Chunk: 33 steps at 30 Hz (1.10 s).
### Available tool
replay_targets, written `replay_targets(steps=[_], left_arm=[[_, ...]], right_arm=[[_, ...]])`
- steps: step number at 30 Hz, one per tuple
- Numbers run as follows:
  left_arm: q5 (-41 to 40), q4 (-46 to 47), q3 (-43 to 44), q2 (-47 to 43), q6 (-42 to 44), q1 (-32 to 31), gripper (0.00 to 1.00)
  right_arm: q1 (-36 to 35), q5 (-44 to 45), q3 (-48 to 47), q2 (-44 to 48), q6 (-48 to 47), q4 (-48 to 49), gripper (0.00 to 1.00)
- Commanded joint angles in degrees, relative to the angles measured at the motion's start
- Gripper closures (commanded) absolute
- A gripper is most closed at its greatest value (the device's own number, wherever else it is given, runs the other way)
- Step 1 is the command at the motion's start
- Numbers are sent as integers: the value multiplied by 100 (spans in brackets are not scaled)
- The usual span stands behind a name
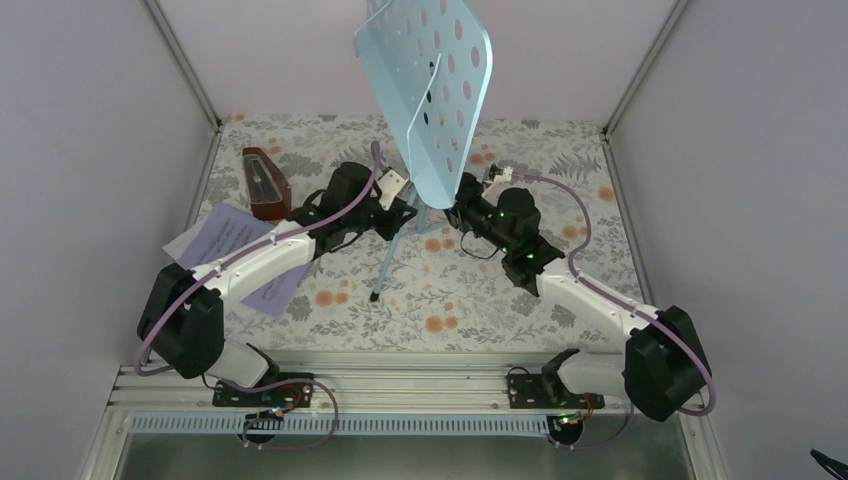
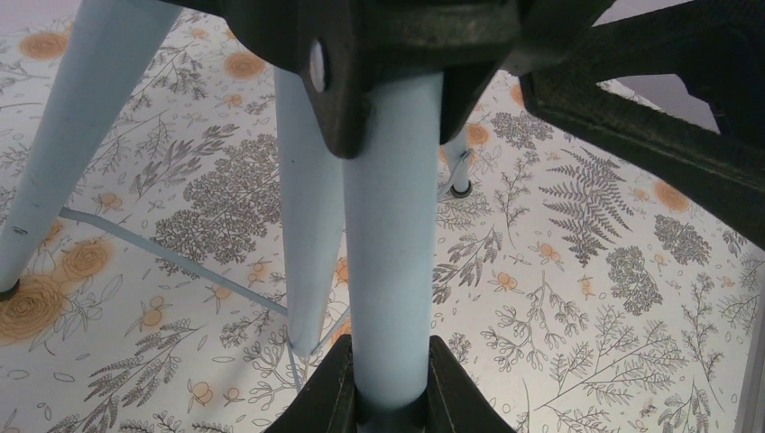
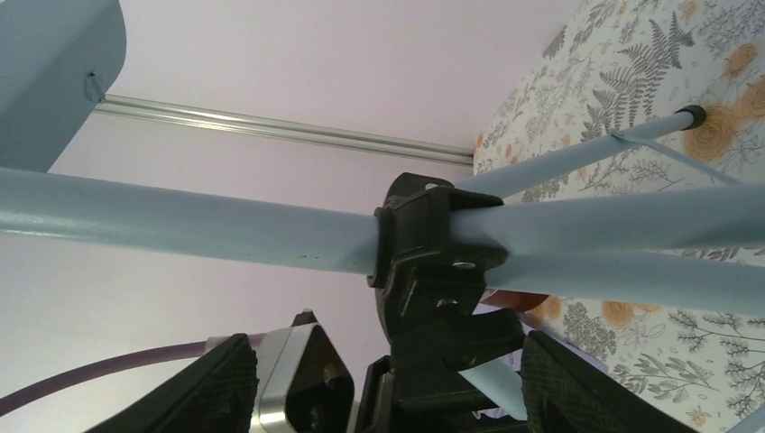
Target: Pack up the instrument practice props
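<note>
The pale-blue music stand stands upright mid-table on its tripod legs, its perforated desk tilted. My left gripper is shut on the stand's pole, just below the black collar. My right gripper is open; its fingers stand wide on either side of the black collar's clamp knob without touching it. The reddish-brown metronome stands at the back left. Lilac-and-white sheet-music pages lie under my left arm.
A floral cloth covers the table. White walls and aluminium posts close in the left, back and right sides. The metal base rail runs along the near edge.
</note>
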<state>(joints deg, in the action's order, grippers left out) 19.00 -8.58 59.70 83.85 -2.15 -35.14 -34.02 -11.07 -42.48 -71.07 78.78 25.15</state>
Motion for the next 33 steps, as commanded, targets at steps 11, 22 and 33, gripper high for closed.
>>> replay_targets(steps=[11, 22, 33], left_arm=[[-89, -146, 90, 26, 39, -2, 98], [-96, -152, 93, 34, 36, -11, 98], [-90, -152, 89, 17, 39, -11, 98]], right_arm=[[19, 150, -178, -200, 43, 161, 44], [16, 88, -246, -299, 8, 210, 57], [23, 133, -231, -311, -67, 188, 93]])
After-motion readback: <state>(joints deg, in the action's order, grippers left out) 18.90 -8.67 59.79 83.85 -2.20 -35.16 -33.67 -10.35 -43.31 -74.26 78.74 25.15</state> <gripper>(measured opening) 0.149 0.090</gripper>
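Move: The right hand, open beside the music stand's tripod collar, has the collar's black clamp knob about 2 cm ahead, 1 cm left and 2 cm below. The collar itself, on the centre pole, is roughly 4 cm ahead, 2 cm left and 2 cm down. The left hand grips a stand leg; from that hand the knob lies some 9 cm up, 2 cm ahead and 4 cm right. The right fingers shut on the stand's clamp knob, pinching it from both sides as they go from widely open to nearly closed, mostly late on. Meanwhile that hand eases about 1.5 cm down and 1 cm forward towards the collar, its wrist barely turning. The left hand stays put and keeps its grip on the leg below the collar, steadying the stand. ##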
